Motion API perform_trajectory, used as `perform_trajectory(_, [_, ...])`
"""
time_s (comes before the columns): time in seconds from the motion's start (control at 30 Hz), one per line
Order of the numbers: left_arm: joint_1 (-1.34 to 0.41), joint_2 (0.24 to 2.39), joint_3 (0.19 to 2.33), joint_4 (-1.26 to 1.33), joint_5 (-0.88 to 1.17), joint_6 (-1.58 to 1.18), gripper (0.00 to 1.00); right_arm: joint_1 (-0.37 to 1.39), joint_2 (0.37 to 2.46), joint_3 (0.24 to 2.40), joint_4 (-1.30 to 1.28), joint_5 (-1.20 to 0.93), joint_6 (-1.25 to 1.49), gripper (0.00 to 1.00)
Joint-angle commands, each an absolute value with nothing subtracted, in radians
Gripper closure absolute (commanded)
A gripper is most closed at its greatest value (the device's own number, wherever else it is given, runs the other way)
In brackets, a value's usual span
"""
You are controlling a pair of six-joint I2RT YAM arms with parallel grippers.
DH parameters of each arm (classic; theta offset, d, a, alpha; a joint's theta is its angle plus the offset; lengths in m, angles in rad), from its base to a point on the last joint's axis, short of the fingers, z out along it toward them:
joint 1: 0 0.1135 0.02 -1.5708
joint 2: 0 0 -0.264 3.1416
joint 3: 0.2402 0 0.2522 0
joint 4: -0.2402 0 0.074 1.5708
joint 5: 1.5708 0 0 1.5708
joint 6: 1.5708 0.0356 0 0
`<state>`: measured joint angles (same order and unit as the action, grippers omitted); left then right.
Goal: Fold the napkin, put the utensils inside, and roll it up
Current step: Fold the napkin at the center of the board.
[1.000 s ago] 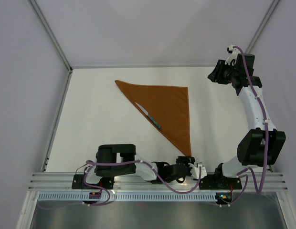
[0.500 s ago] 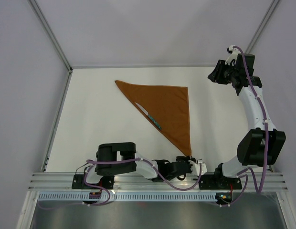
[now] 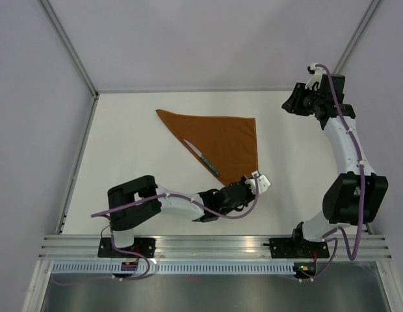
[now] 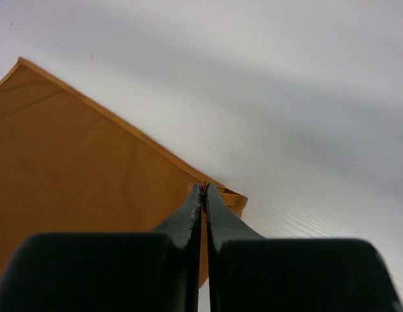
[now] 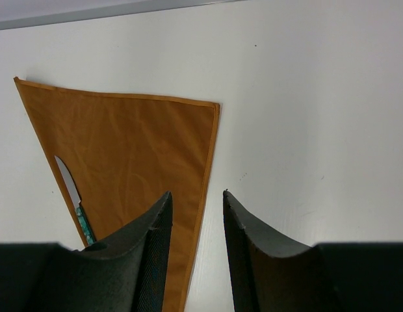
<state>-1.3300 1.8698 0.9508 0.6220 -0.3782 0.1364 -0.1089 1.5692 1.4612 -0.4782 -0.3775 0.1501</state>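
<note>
The napkin is a rust-orange triangle spread on the white table, also in the left wrist view and the right wrist view. One of the utensils, a knife with a silver blade and teal handle, lies along the napkin's long left edge. My left gripper is shut on the napkin's near corner, which is pinched between the fingertips and lifted off the table. My right gripper hangs high at the far right, open and empty, above the bare table to the napkin's right.
Pale enclosure walls close in the table on the left, right and back. An aluminium rail with both arm bases runs along the near edge. Bare white table lies left of the napkin and to its right.
My left gripper closed on the napkin's near corner, then reached out from the near rail and carried the corner up and toward the far side. The right arm stayed put.
</note>
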Motion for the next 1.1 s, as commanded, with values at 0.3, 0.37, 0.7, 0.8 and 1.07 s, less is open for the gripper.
perform_trajectory(0.3, [-1.002,1.675,0.851,0.522,-0.302,-0.282,0.98,-0.114,1.583,1.463,-0.465,-0.411,0.169,0.58])
perform_trajectory(0.37, [-0.967,1.672,0.848,0.506,-0.298,-0.32,0.98,-0.114,1.586,1.465,-0.465,-0.416,0.17,0.58])
perform_trajectory(0.7, [-0.72,1.681,0.885,0.402,-0.222,-0.42,0.98,-0.114,1.589,1.463,-0.472,-0.431,0.167,0.58])
perform_trajectory(0.8, [-0.666,1.695,0.911,0.382,-0.181,-0.428,0.98,-0.114,1.592,1.465,-0.474,-0.437,0.167,0.58])
perform_trajectory(1.07, [-0.581,1.743,0.989,0.342,-0.13,-0.425,0.98,-0.114,1.594,1.462,-0.477,-0.448,0.164,0.58])
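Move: Pinched in the left hand is the napkin's near right corner. It is being taken towards the knife, whose middle lies about 17 cm ahead of this hand, 20 cm to its left and 7 cm below. The napkin's far right corner is roughly 37 cm ahead and 3 cm to the right; its far left corner is about 40 cm ahead and 41 cm left. From the right hand the knife lies some 9 cm back, 34 cm left and 22 cm down. Diagonally forward and to the left in equal parts, some 30 cm in all, the left hand carries the pinched corner from the near right to over the knife, first rising a little, then sinking back and easing off. The wrist turns some 40 degrees counter-clockwise, the fingers tipping slightly further down; they stay shut on the cloth. ##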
